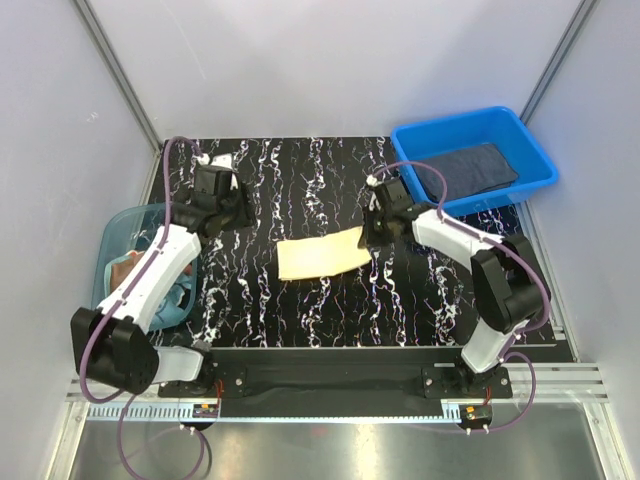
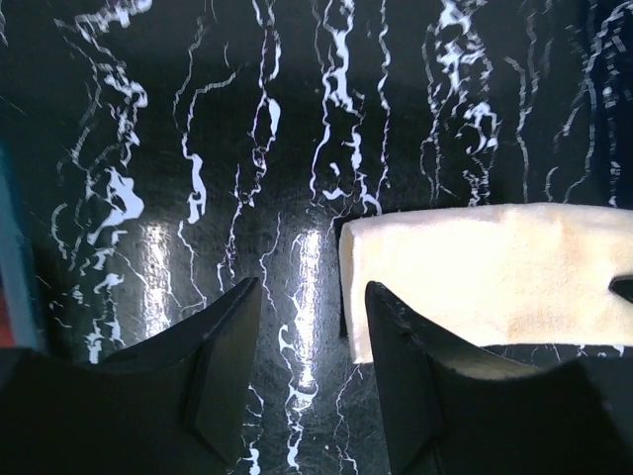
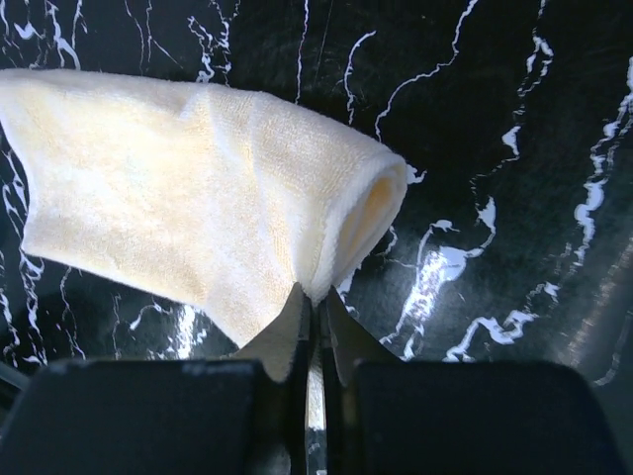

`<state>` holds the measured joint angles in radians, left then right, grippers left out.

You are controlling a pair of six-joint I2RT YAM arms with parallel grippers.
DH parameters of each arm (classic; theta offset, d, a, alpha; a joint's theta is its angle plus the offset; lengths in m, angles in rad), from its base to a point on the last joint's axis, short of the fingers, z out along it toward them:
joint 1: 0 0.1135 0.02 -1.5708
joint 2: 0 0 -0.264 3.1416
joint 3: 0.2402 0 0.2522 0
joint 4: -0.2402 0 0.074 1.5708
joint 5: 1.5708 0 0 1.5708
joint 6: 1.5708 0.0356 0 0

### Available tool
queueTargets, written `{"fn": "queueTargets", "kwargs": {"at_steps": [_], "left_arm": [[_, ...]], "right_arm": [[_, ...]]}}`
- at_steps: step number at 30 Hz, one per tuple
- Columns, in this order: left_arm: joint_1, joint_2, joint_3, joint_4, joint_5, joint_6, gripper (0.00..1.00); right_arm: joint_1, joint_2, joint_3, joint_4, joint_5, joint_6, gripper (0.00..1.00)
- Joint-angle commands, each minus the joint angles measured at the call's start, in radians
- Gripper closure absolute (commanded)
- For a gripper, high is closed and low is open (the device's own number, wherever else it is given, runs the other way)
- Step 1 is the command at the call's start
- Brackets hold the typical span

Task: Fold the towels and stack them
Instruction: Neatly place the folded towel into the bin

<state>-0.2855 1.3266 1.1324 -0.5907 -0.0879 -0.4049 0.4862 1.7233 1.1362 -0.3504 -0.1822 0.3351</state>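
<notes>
A folded pale yellow towel lies in the middle of the black marbled table. My right gripper is shut on its right end; in the right wrist view the fingertips pinch the doubled edge of the towel, which is lifted a little there. My left gripper stands open over bare table, just left of the towel's left end, with nothing between its fingers. A dark slate-blue towel lies flat in the blue bin. A red towel and a light teal one sit crumpled in the teal tub.
The blue plastic bin stands at the back right corner of the table. The translucent teal tub sits off the left edge, beside the left arm. Grey walls close in the table on three sides.
</notes>
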Motion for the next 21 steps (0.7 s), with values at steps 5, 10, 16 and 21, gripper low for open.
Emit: {"fn": "queueTargets", "kwargs": {"at_steps": [5, 10, 16, 21], "left_arm": [[0.002, -0.017, 0.010, -0.052, -0.010, 0.090, 0.48], [0.002, -0.029, 0.007, -0.049, 0.013, 0.109, 0.47], [0.003, -0.026, -0.017, -0.018, 0.060, 0.118, 0.47], [0.003, 0.006, -0.003, -0.014, 0.111, 0.127, 0.47]], "right_arm": [[0.006, 0.001, 0.238, -0.228, 0.137, -0.203, 1.00], [-0.069, 0.070, 0.442, -0.369, 0.139, -0.323, 1.00], [-0.208, 0.137, 0.646, -0.470, 0.106, -0.453, 1.00], [-0.279, 0.260, 0.848, -0.590, 0.122, -0.545, 1.00]]}}
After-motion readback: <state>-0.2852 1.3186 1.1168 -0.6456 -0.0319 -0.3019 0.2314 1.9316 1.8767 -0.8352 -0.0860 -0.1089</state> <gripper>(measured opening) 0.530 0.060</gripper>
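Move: The right hand already holds the yellow folded towel by its right end, some 6 cm above the table; the towel's middle lies about 12 cm to the left, 4 cm back and 5 cm lower. The blue bin's middle is roughly 15 cm ahead and 23 cm to the right, near hand height. The dark towel lies inside it, about 15 cm ahead, 22 cm right and 5 cm lower. From the left hand, the bin is some 15 cm ahead, 53 cm right and 12 cm lower. Keeping its shut pinch on the yellow towel's right end, the right hand lifts it and carries it towards the blue bin: up and forward at first, then forward and increasingly to the right, gathering speed, ending around 13 cm farther out, 11 cm right and 12 cm higher, by the bin's left side. The wrist turns some 20 degrees, so the fingers point less to the left and more forward. ##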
